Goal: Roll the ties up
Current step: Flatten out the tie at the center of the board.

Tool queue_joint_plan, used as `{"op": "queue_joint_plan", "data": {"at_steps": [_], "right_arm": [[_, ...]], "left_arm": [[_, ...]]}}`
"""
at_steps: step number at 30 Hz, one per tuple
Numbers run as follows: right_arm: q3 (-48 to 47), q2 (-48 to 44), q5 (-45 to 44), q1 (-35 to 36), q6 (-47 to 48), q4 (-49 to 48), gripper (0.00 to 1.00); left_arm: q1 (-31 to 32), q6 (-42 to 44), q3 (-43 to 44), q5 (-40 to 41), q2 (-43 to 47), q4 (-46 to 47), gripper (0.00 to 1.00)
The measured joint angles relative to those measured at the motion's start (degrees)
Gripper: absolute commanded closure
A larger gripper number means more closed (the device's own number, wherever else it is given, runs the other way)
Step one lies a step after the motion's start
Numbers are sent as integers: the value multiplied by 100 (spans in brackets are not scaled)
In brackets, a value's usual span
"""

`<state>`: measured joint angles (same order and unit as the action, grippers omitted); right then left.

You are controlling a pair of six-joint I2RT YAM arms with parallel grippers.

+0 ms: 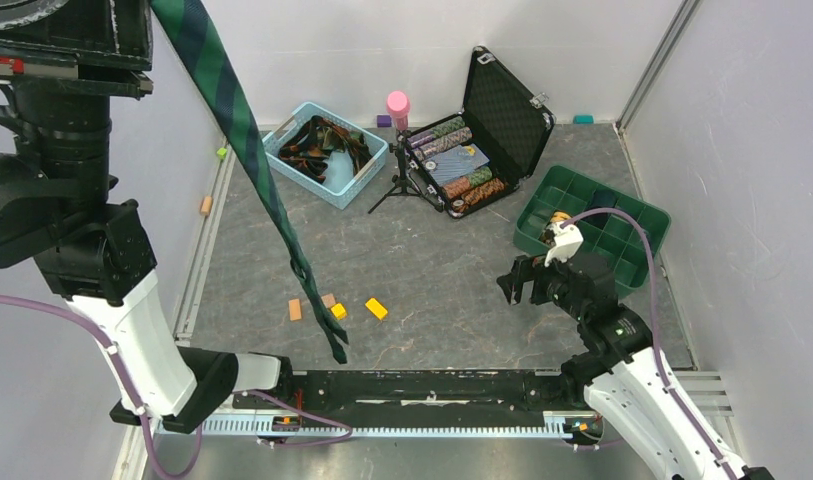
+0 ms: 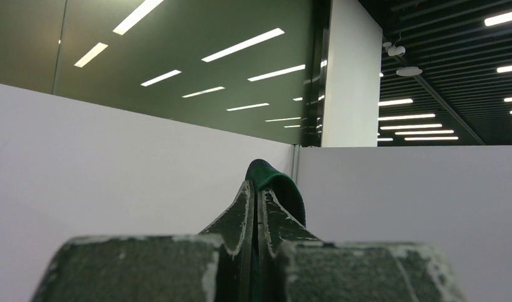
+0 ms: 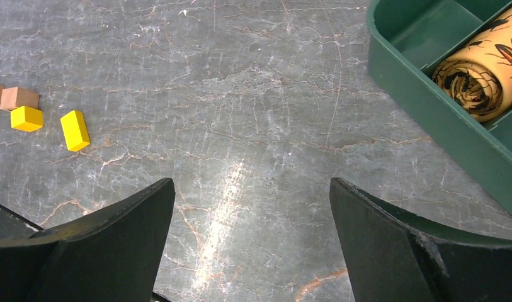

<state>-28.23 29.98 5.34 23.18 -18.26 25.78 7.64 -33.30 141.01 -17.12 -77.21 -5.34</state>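
Note:
A green-and-navy plaid tie (image 1: 244,135) hangs from the top left of the overhead view down to its tip near the table's front edge. My left gripper (image 2: 258,185), raised high and facing the wall, is shut on a fold of this tie (image 2: 286,187). Low over the table on the right, my right gripper (image 1: 523,282) is open and holds nothing; in its wrist view its jaws (image 3: 250,189) frame bare tabletop. More ties (image 1: 320,140) lie tangled in a blue basket (image 1: 367,170). A rolled tan patterned tie (image 3: 478,70) sits in a green divided tray (image 3: 429,94).
An open black case (image 1: 502,115) with rows of coloured pieces stands at the back. A pink cylinder on a small tripod (image 1: 397,110) is beside it. Small orange and yellow blocks (image 1: 376,308) lie near the front. White walls enclose the table.

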Motion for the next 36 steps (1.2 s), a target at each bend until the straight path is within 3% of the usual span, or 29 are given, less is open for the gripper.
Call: {"op": "queue_joint_plan", "data": {"at_steps": [15, 24, 28, 36], "right_arm": [[-352, -118, 203, 0, 391, -118, 1], [-1097, 317, 879, 0, 374, -1379, 1], [-1239, 680, 1056, 2, 264, -1947, 1], [-1331, 1233, 1088, 310, 116, -2677, 2]], "left_arm": [[0, -492, -498, -437, -372, -122, 98], [166, -162, -951, 151, -197, -1419, 98], [1003, 745, -798, 1266, -249, -2487, 98], [3578, 2590, -155, 4452, -1056, -4009, 98]]}}
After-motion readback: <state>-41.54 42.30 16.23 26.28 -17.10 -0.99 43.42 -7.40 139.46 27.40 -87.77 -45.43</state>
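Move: The left hand holds the tie pinched high up. The board's centre, where it is headed, is about 27 cm ahead, 20 cm right and some 79 cm below; the yellow block is 8 cm ahead and 10 cm right, and the tripod 39 cm ahead and 16 cm right, both on the board. The tie's free end hangs nearly straight under that hand; from the empty right hand it lies 33 cm left, 5 cm back and 14 cm lower. Keeping its fingers shut on the tie, the left hand carries it forward and then increasingly down and to the right towards the board's centre, about 15 cm out and 21 cm down, while the wrist tips the upward-pointing fingers over to the front by some 45 degrees. Meanwhile the open right hand rises about 16 cm and eases left and a little forward towards the hanging tie, its fingers tilting up out of their downward slant, and touches nothing yet. ##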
